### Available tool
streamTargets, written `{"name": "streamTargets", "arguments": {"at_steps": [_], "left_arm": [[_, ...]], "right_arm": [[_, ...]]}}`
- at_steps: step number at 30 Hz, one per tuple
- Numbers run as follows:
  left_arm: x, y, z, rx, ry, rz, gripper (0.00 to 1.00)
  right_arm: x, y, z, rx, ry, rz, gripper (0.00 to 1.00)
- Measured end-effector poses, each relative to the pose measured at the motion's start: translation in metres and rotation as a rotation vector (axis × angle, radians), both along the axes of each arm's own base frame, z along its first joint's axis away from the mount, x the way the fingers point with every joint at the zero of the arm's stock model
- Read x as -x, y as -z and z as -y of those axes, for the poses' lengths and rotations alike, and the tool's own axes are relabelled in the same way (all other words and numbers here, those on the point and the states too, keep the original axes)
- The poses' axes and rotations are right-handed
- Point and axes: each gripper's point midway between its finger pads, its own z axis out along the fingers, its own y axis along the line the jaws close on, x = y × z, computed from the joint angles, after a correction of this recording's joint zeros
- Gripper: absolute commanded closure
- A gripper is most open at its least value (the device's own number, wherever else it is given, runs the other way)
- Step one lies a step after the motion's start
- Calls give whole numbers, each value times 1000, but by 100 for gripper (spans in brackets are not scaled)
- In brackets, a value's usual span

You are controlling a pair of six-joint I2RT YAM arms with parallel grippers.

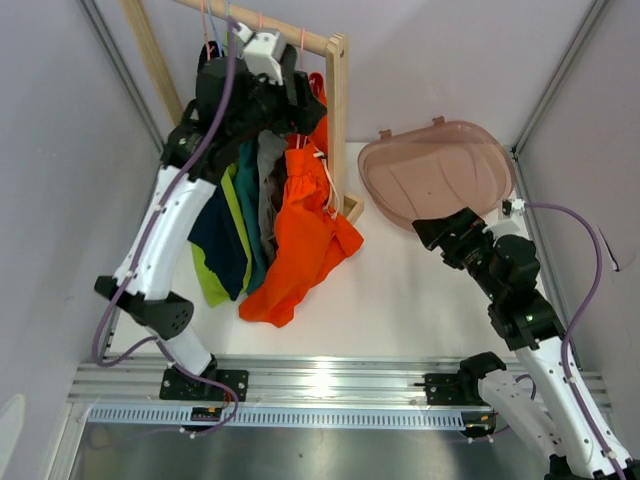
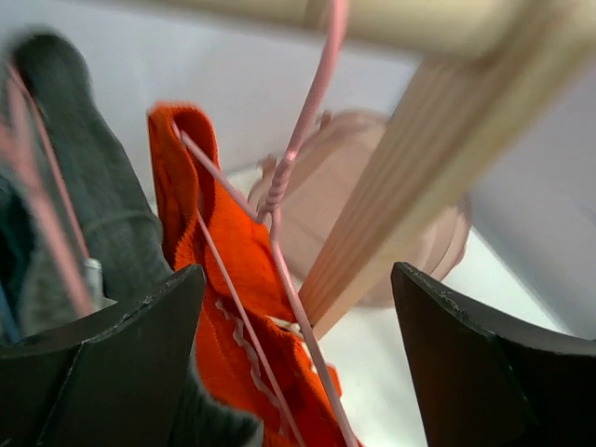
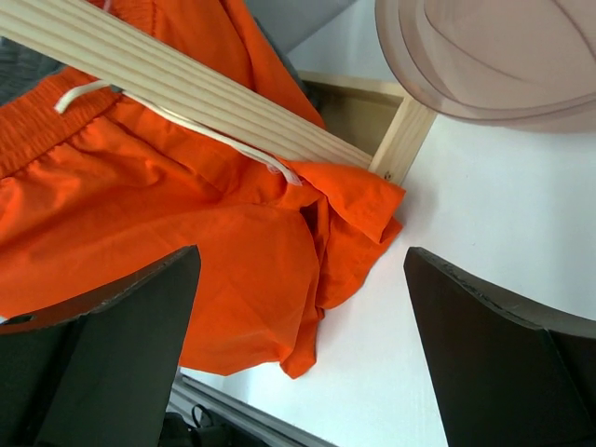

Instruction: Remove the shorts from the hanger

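Five pairs of shorts hang from pink and light blue hangers on a wooden rack (image 1: pixel 338 110): navy (image 1: pixel 220 235), lime green (image 1: pixel 210 285), teal (image 1: pixel 250 200), grey (image 1: pixel 268 185) and orange (image 1: pixel 300 240). The orange pair's hem lies on the table. My left gripper (image 1: pixel 297 100) is up under the rail, open. In the left wrist view its open gripper (image 2: pixel 296 279) straddles the orange pair's pink hanger (image 2: pixel 289 177) without closing on it. The orange shorts (image 2: pixel 186 205) and grey shorts (image 2: pixel 102 205) show there. My right gripper (image 1: pixel 440 232) is open and empty, with the orange shorts (image 3: pixel 186 214) ahead of its open gripper (image 3: pixel 300 256).
A translucent pink tub (image 1: pixel 435 175) lies on the table right of the rack, also in the right wrist view (image 3: pixel 503 56). The rack's upright post (image 2: pixel 419 186) stands close to my left fingers. Grey walls enclose the table on both sides.
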Motion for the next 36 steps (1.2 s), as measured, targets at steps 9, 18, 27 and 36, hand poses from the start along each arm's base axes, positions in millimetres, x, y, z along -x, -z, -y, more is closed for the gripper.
{"name": "streamTargets", "arguments": {"at_steps": [9,18,27,36], "left_arm": [[-21,33,8,-73,-48,-59,41],[-25,27,-4,-82,-117,-47,100],[-21,22,-12,-89,-144,-48,100],[47,-35,-51,-27,-158,32,100]], "right_arm": [[6,-9,10,19,32,52,1],[5,7,10,33,35,15,1],[12,0,12,23,32,42,1],[32,-70,17,67,2,184,1]]}}
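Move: The near arm of the pink hanger carrying the orange shorts runs between the left gripper's open fingers, to be gripped about 3 cm ahead and 2 cm down. The top of the rack's right post is roughly 8 cm ahead, 6 cm right and 6 cm above. The grey garment hangs some 4 cm ahead, 6 cm left and 8 cm below. From the right gripper, that hanger arm is about 14 cm ahead, 20 cm left and 15 cm higher. Ease the left gripper down and slightly forward, about 3 cm, around the hanger's near arm just below its hook, and shut the fingers on it while turning slightly counter-clockwise. Hold briefly, then pull the hanger back some 7 cm, up nearly as much and a little left. Raise the open right gripper about 7 cm late on, backing off and tipping its fingers up. ##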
